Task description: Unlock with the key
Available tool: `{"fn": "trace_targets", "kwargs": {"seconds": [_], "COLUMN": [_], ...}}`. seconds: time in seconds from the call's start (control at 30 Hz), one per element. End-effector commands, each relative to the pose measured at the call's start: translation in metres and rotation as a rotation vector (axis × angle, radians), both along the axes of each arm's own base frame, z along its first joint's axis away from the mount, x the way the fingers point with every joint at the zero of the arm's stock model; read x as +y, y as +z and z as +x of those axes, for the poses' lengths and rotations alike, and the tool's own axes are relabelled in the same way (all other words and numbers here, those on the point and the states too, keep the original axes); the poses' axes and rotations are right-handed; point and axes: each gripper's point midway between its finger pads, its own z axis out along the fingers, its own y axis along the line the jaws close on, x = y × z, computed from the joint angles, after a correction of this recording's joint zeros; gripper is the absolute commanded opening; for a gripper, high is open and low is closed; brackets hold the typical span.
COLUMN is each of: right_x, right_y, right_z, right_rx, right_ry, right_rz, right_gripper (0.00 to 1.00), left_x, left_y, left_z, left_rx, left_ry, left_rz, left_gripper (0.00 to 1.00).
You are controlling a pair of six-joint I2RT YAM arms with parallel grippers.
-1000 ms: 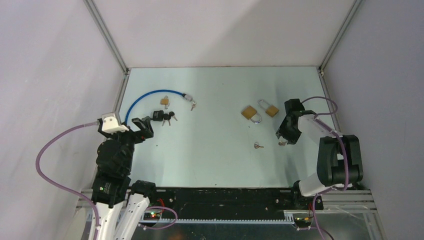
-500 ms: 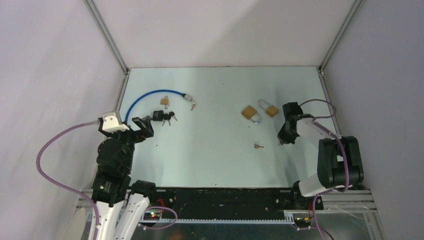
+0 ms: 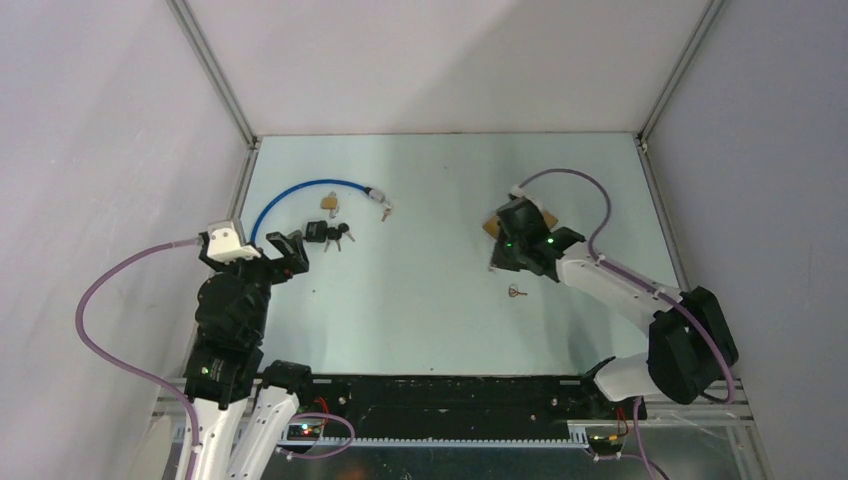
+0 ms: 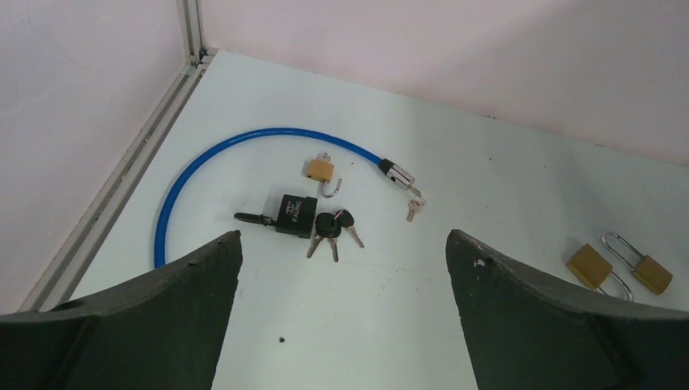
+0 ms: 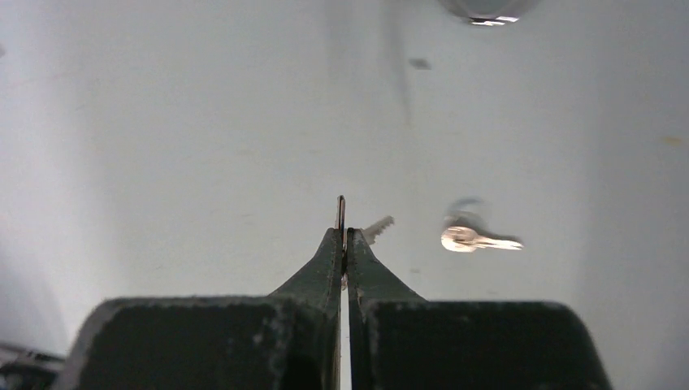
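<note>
My right gripper (image 5: 342, 236) is shut on a small silver key (image 5: 376, 231); its blade sticks out to the right of the fingertips. In the top view that gripper (image 3: 500, 258) hangs over two brass padlocks (image 3: 490, 226) and hides most of them. A second loose key (image 3: 517, 292) lies on the table just in front, and it shows as a loose key (image 5: 475, 239) in the right wrist view. My left gripper (image 4: 345, 244) stands wide open and empty at the left, short of a black padlock (image 4: 294, 215) with a key bunch (image 4: 333, 227).
A blue cable lock (image 4: 187, 171) curves at the back left, with a small open brass padlock (image 4: 320, 169) inside its arc. Both brass padlocks (image 4: 591, 265) show at the right of the left wrist view. Walls and a metal frame rail (image 3: 240, 190) enclose the table.
My right gripper has closed on the key and swung left from the table's right side to over the brass padlocks. The left arm has stayed put.
</note>
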Motion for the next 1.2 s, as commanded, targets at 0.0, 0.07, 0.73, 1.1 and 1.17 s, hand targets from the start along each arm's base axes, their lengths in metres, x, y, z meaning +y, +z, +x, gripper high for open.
{"fn": "trace_targets", "kwargs": {"seconds": [0.0,0.07,0.73,1.1,1.17], "right_x": [0.081,0.111,0.185,0.159,0.143], "right_y": [0.029,0.024,-0.048,0.000,0.008], "right_z": [0.009,0.004,-0.078,-0.062,-0.050], "right_rx": [-0.112,-0.117,0.089,0.005,-0.011], "right_ry": [0.146,0.224,0.582,0.555,0.525], "right_rz": [0.117,0.123,0.006,-0.013,-0.029], "right_gripper": [0.00,0.00,0.17,0.70,0.75], "left_x": [-0.003,-0.003,-0.004,-0.006,-0.006], "left_y": [0.002,0.001,-0.002,-0.004,-0.005], "left_z": [0.004,0.005,0.007,0.009,0.009], "left_rx": [-0.008,-0.006,0.008,0.020,0.021], "left_ry": [-0.016,-0.017,-0.020,-0.029,-0.028], "left_rz": [0.010,0.010,0.014,0.016,0.016], "left_gripper": [0.98,0.98,0.98,0.98,0.98]}}
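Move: My right hand already holds the small keys; the bare patch of table where I will lay them is about 17 cm to its left, 8 cm back and 9 cm below. On the table, the other key lies roughly 3 cm right and 2 cm back of this hand, the closed padlock about 13 cm ahead and 1 cm left, the open padlock some 14 cm ahead and 10 cm right. From my left hand that bare patch is about 26 cm right, 1 cm back and 28 cm below. I swing the keys left with my shut right hand, some 17 cm away from the other key and the padlocks, turning about 30 degrees counter-clockwise, then sink and draw back towards the bare table. Near the surface I open my fingers wide, let go of the keys, and start rising about 3 cm off them. ##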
